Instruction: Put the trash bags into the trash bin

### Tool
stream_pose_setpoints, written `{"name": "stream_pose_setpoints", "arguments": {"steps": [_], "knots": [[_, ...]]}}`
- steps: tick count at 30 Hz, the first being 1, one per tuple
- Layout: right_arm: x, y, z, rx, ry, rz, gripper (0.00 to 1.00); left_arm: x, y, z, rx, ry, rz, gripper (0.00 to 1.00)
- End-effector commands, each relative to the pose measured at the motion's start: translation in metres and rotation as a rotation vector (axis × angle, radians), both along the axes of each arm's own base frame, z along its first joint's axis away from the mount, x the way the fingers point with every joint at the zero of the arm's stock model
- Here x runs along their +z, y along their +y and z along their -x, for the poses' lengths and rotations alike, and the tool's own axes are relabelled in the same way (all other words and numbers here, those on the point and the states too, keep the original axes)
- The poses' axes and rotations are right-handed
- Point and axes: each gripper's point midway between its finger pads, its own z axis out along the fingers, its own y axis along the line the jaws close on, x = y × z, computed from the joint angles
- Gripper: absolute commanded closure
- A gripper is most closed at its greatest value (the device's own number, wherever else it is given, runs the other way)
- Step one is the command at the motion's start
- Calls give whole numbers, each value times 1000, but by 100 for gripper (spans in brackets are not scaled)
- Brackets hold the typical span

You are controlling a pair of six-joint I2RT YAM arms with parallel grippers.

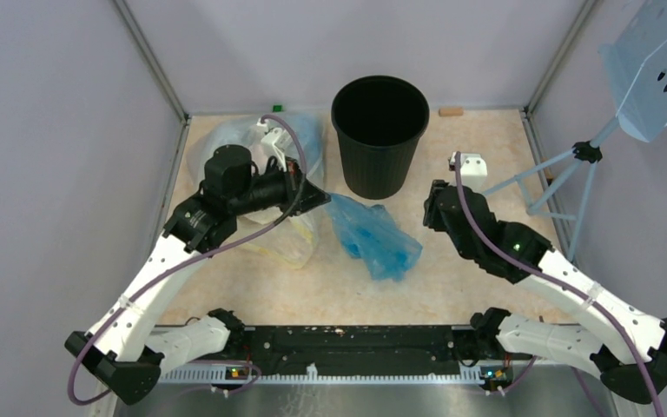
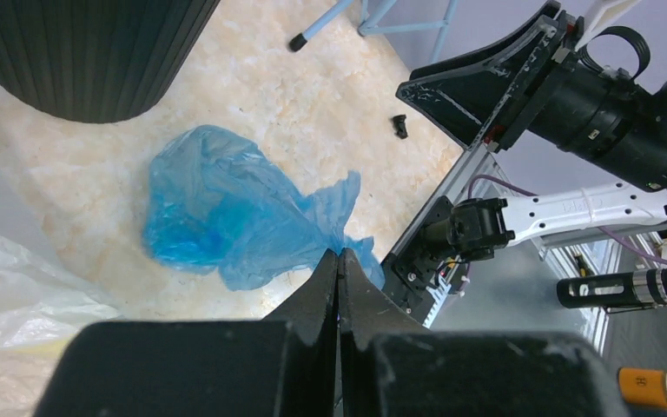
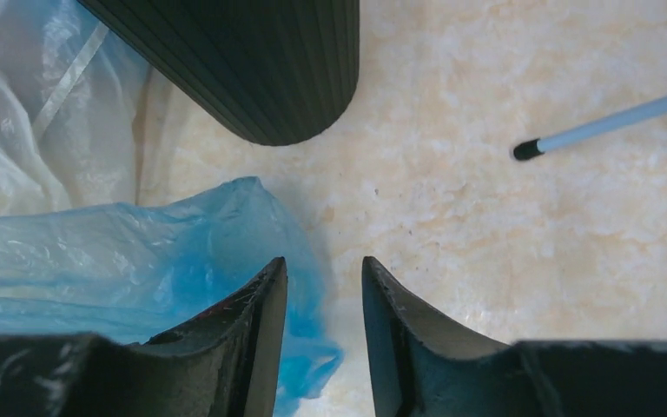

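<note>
The black ribbed trash bin (image 1: 379,139) stands upright at the back middle of the table. In front of it the crumpled blue trash bag (image 1: 373,236) hangs from my left gripper. My left gripper (image 1: 317,198) is shut on the bag's left corner. In the left wrist view the closed tip (image 2: 340,254) sits over the edge of the blue bag (image 2: 226,217). My right gripper (image 1: 432,213) hovers just right of the bag. Its jaws (image 3: 323,265) stand apart over the edge of the blue bag (image 3: 139,261), clamping nothing.
A large clear yellowish-white plastic bag (image 1: 247,139) lies at the back left, partly under my left arm. A blue-grey tripod (image 1: 564,174) with a perforated panel (image 1: 660,69) stands at the right. The white camera mount on my right wrist sits right of the bin.
</note>
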Motion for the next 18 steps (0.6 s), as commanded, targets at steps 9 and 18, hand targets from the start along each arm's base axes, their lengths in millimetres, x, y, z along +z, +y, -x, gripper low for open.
{"name": "stream_pose_setpoints", "arguments": {"steps": [9, 18], "knots": [[-43, 46, 57, 431, 65, -187, 42, -9, 15, 0, 51, -70, -39, 99], [-79, 81, 80, 680, 28, -275, 33, -4, 13, -4, 40, -99, -51, 96]]}}
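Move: The right hand holds nothing; the middle of the blue trash bag lies about 13 cm to its left, hardly 1 cm back and some 12 cm lower. The trash bin stands about 30 cm ahead of this hand and 14 cm left, a tripod foot about 20 cm ahead and 10 cm right. From the left hand, still pinching a corner of the blue bag, the bag's middle is 12 cm to the right, level fore and aft and roughly 20 cm below. Back and down, about 9 cm each, and some 5 cm to the left, the right hand swoops to the hanging blue bag's near-right edge. On the way it turns about 35 degrees counter-clockwise and its part-open fingers spread to about two thirds, ending close to the plastic; contact can't be made out. The left hand keeps its corner pinched and nearly stays, sinking a couple of centimetres. ##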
